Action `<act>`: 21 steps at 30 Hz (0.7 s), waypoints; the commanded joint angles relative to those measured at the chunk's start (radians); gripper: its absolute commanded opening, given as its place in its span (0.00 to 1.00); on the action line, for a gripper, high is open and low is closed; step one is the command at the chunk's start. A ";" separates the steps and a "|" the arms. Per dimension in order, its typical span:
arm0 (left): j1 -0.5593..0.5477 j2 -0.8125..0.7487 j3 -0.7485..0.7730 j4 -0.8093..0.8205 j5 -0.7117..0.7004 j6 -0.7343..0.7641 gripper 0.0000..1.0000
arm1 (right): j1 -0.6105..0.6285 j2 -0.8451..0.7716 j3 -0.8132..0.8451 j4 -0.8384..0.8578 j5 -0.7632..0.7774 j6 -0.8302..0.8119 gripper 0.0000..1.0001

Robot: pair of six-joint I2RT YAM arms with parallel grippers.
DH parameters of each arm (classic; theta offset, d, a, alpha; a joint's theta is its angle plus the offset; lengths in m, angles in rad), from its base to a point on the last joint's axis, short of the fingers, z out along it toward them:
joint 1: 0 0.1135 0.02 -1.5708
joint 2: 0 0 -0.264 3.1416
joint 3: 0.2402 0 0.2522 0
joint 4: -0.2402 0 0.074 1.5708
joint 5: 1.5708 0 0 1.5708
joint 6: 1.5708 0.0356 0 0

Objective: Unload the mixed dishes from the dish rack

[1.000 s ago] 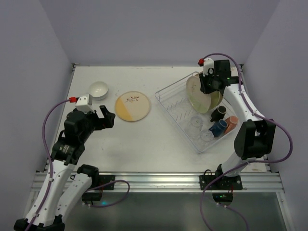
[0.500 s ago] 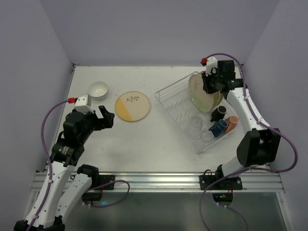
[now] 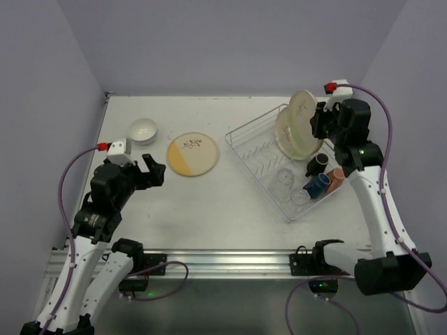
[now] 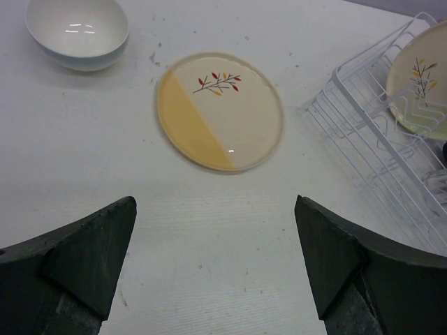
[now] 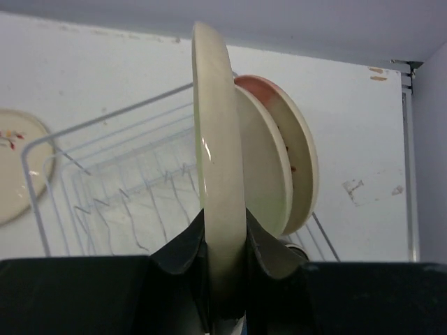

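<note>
My right gripper (image 3: 316, 120) (image 5: 225, 218) is shut on the lower rim of a cream plate (image 3: 303, 108) (image 5: 218, 139). It holds the plate upright and edge-on, lifted above the dish rack (image 3: 260, 162) (image 5: 105, 174). Behind it, a pink-edged plate (image 5: 299, 146) (image 3: 292, 139) still stands in the rack. The rack's near end holds a dark cup (image 3: 318, 165), a blue cup (image 3: 316, 185), a salmon cup (image 3: 337, 176) and two clear glasses (image 3: 285, 179). My left gripper (image 3: 154, 169) (image 4: 216, 265) hangs open over bare table.
A yellow-and-cream plate (image 3: 193, 153) (image 4: 220, 110) lies flat on the table left of the rack (image 4: 370, 139). A small white bowl (image 3: 144, 130) (image 4: 77, 31) sits beyond it at the back left. Walls close in behind and on both sides.
The right arm has raised the plate out of the rack's prongs and swung it up and to the right. The left arm has stayed put.
</note>
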 commanded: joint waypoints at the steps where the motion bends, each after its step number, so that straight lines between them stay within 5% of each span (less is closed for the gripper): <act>1: -0.008 0.008 0.019 0.035 0.004 0.011 1.00 | -0.001 -0.167 -0.069 0.289 -0.002 0.286 0.00; 4: -0.008 0.031 0.009 0.101 0.140 -0.058 1.00 | -0.001 -0.288 -0.189 0.400 -0.031 0.494 0.00; 10: -0.029 0.222 -0.169 0.749 0.704 -0.413 1.00 | -0.001 -0.473 -0.402 0.575 -0.176 0.875 0.00; 12: -0.116 0.359 -0.172 0.978 0.739 -0.472 1.00 | -0.001 -0.511 -0.486 0.632 -0.218 0.987 0.00; 15: -0.242 0.511 -0.090 1.006 0.679 -0.466 1.00 | -0.001 -0.582 -0.574 0.715 -0.264 1.096 0.00; 21: -0.285 0.683 -0.059 1.297 0.697 -0.632 1.00 | -0.001 -0.619 -0.652 0.805 -0.416 1.213 0.00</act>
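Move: From the right hand, already gripping the cream-and-green plate, the open left gripper it carries it towards is some 50 cm left, 14 cm back and 7 cm lower. Below it, the remaining plates are about 10 cm ahead, 3 cm right and 19 cm down; a clear glass is 10 cm back, 7 cm left and 26 cm down. From the left hand, the held plate is about 20 cm ahead, 49 cm right, level; the laid plate 20 cm ahead, 9 cm right, 23 cm down. Back and to the left the right hand swings the gripped plate over the rack's near part, about 13 cm, rolling its left side up some 60 degrees. Meanwhile the left hand sweeps right some 22 cm towards the plate, fingers staying wide open, turning clockwise and rolling its left side down, and ends just short of it. ##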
